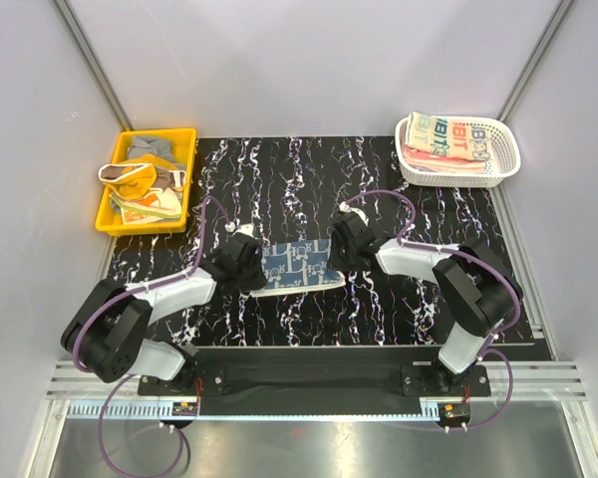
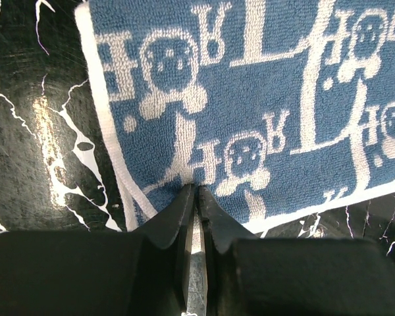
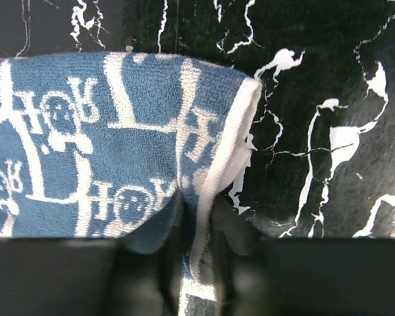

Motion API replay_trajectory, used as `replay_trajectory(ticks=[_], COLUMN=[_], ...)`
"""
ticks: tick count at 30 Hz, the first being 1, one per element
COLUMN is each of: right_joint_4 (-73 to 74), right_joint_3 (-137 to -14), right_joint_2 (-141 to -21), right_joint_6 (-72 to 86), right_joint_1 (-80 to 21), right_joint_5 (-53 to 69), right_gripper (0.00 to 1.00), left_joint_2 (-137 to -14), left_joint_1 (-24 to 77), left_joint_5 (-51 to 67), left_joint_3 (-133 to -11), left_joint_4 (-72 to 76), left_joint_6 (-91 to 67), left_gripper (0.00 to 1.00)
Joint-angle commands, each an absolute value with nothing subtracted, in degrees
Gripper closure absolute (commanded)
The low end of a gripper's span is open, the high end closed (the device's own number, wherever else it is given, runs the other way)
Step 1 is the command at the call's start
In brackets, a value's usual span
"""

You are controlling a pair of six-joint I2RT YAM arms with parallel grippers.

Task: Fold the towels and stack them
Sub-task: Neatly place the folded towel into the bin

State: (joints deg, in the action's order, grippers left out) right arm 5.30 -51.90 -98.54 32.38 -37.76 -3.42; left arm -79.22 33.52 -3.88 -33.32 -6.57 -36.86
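Observation:
A medium blue patterned towel (image 1: 297, 266) lies on the black marbled mat, mid-table, between my two arms. My left gripper (image 1: 260, 269) sits at its left edge. In the left wrist view the jaws (image 2: 197, 187) are pinched together on the towel's (image 2: 250, 99) white-hemmed near edge. My right gripper (image 1: 335, 256) is at the towel's right end. In the right wrist view its jaws (image 3: 197, 197) hold the white hem of the towel (image 3: 85, 131) between them, and the corner there is lifted and curled. More towels, folded (image 1: 448, 139), lie in the basket.
A white lattice basket (image 1: 505, 164) stands at the back right with the folded stack inside. A yellow tray (image 1: 105, 214) at the back left holds several loose cloths (image 1: 145, 179). Grey walls close in both sides, and a metal rail runs along the near edge.

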Motion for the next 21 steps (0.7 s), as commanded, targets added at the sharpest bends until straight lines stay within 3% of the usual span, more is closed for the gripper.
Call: replay_trajectory(ticks=[1,5,11,14,21], right_joint_4=[8.2,12.8,19.6,22.6,24.3], right_joint_3=[-52.7,-54.0,-58.5,-62.7,-77.9], right_joint_2=[-99.8,-99.0,-96.7,-97.1,-105.7], right_joint_6=[33.1,31.7,27.2,22.6,5.2], right_joint_1=[-37.7,-37.8,-37.8,-37.7,-32.4], right_joint_5=[-4.4,-8.0,-15.1,-21.5,-31.9], right_gripper=[0.79,1.00,1.00,1.00,1.00], left_joint_2=[-79.7,-77.6,-68.7,-63.0,-55.8], left_joint_1=[33.7,33.7,33.7,33.7,33.6], left_joint_5=[-3.1,-1.8,-1.3,-2.3,-4.4], left_joint_3=[-33.8,-34.8,-40.2,-43.8,-52.6], left_joint_4=[-7.8,-9.0,-14.7,-18.4,-29.0], left_joint_6=[-35.6,-35.9,-35.9,-35.8,-32.8], left_gripper=[0.88,0.85,0.57,0.52,0.51])
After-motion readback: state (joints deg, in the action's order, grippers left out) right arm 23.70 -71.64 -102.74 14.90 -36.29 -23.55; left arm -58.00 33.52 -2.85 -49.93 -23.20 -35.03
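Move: The right hand has its part-shut fingers around the folded towel's right edge; the towel's middle lies about 9 cm to its left, level with it. The white bin stands roughly 29 cm ahead and 30 cm to its right, its middle some 4 cm higher. The left gripper is about 17 cm to its left and 5 cm nearer the base. From the left hand, at the near left corner, the towel's middle is about 5 cm ahead and 8 cm right. The right fingers close into a pinch on the towel's right edge and draw it to the right, then speed up forward and upward towards the white bin, about 10 cm in all, the tips swinging some 25 degrees to the right. The left hand lets go of the near left corner, opens to about half and rises almost straight up about 18 cm, tilting its tips forward. ##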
